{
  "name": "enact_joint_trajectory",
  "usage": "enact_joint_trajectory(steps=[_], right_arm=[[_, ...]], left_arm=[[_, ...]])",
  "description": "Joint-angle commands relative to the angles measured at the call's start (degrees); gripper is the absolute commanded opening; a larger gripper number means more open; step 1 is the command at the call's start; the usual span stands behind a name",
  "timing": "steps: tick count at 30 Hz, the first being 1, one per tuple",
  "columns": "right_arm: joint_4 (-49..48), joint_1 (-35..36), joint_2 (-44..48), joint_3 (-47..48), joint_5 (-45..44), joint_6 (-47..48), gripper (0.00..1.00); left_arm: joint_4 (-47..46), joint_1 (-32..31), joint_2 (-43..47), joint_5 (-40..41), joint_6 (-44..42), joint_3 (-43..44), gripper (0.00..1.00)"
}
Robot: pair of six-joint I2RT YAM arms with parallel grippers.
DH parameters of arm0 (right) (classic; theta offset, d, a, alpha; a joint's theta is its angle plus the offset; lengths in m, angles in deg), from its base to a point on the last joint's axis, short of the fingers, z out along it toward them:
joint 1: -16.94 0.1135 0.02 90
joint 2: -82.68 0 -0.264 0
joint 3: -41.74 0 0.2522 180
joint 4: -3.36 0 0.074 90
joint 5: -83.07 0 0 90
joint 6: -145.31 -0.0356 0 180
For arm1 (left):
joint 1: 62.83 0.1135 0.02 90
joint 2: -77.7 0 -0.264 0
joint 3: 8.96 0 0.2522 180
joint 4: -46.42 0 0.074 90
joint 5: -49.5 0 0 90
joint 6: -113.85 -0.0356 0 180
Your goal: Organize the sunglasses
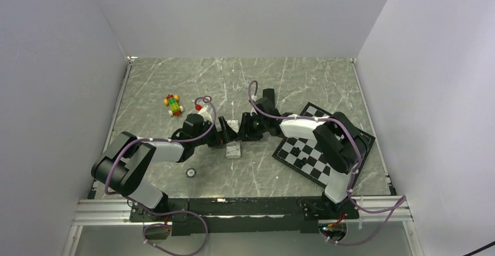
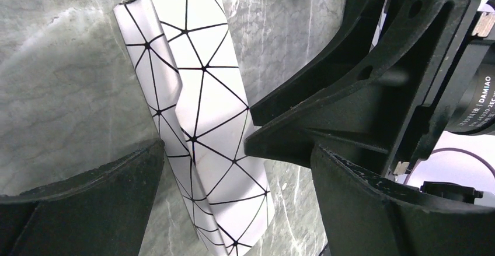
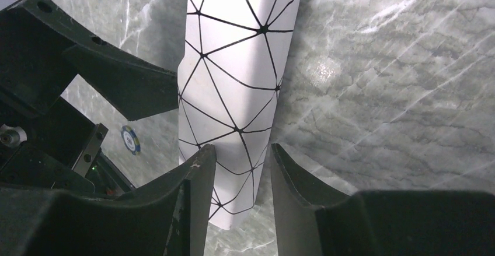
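Observation:
No sunglasses show in any view. A white case with a black line pattern (image 1: 233,149) lies flat on the marble table between the two arms. My left gripper (image 2: 236,151) is open wide, one finger on each side of the case (image 2: 198,110), neither touching it. My right gripper (image 3: 240,151) is at the right long side of the case (image 3: 233,81); its jaws stand apart and a thin gap shows at the right finger. In the top view the left gripper (image 1: 225,134) and the right gripper (image 1: 244,129) face each other closely over the case.
A chessboard (image 1: 324,145) lies under the right arm. A small colourful toy car (image 1: 173,105) sits at the back left. A poker chip (image 1: 191,172) lies near the front, also seen beside the case (image 3: 131,139). White walls enclose the table.

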Motion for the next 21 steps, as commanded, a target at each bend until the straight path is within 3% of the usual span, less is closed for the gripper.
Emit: enact_joint_trajectory(steps=[1,6,11,14,17,21], right_arm=[[6.4,2.2,-5.6,0.9,-15.8,-3.5,0.41],[9.4,3.2,-4.7,1.1,-22.5,-2.5,0.38],[4.9,3.4,-1.7,0.7,-16.9,0.4,0.39],[3.9,3.4,1.5,2.4,-14.9,3.2,0.43],[6.2,3.3,6.3,6.2,-16.2,6.7,0.55],[9.3,2.2,16.0,8.2,-24.4,8.5,0.76]], left_arm=[[3.1,-0.7,0.4,1.5,-0.6,0.4,0.99],[11.8,-0.8,5.0,6.4,-1.9,0.4,0.99],[16.6,-0.8,11.3,8.9,-3.8,0.8,0.99],[22.9,-0.8,18.9,14.7,-6.1,2.9,0.99],[33.9,-0.8,27.9,22.9,-9.9,6.9,0.99],[44.8,-0.8,39.3,32.4,-13.4,12.0,0.99]])
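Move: The closed white sunglasses case lies close between the hands, its middle about 3 cm to the left hand's right, 2 cm back and 3 cm below. From the right hand it is some 3 cm left, 3 cm back and 2 cm below, with the black box about 11 cm ahead and 9 cm right. A round chip sits roughly 11 cm ahead and 6 cm left of the left hand. The left hand, still open, rises about 9 cm leftward off the case while the right opens further and lifts forward. ##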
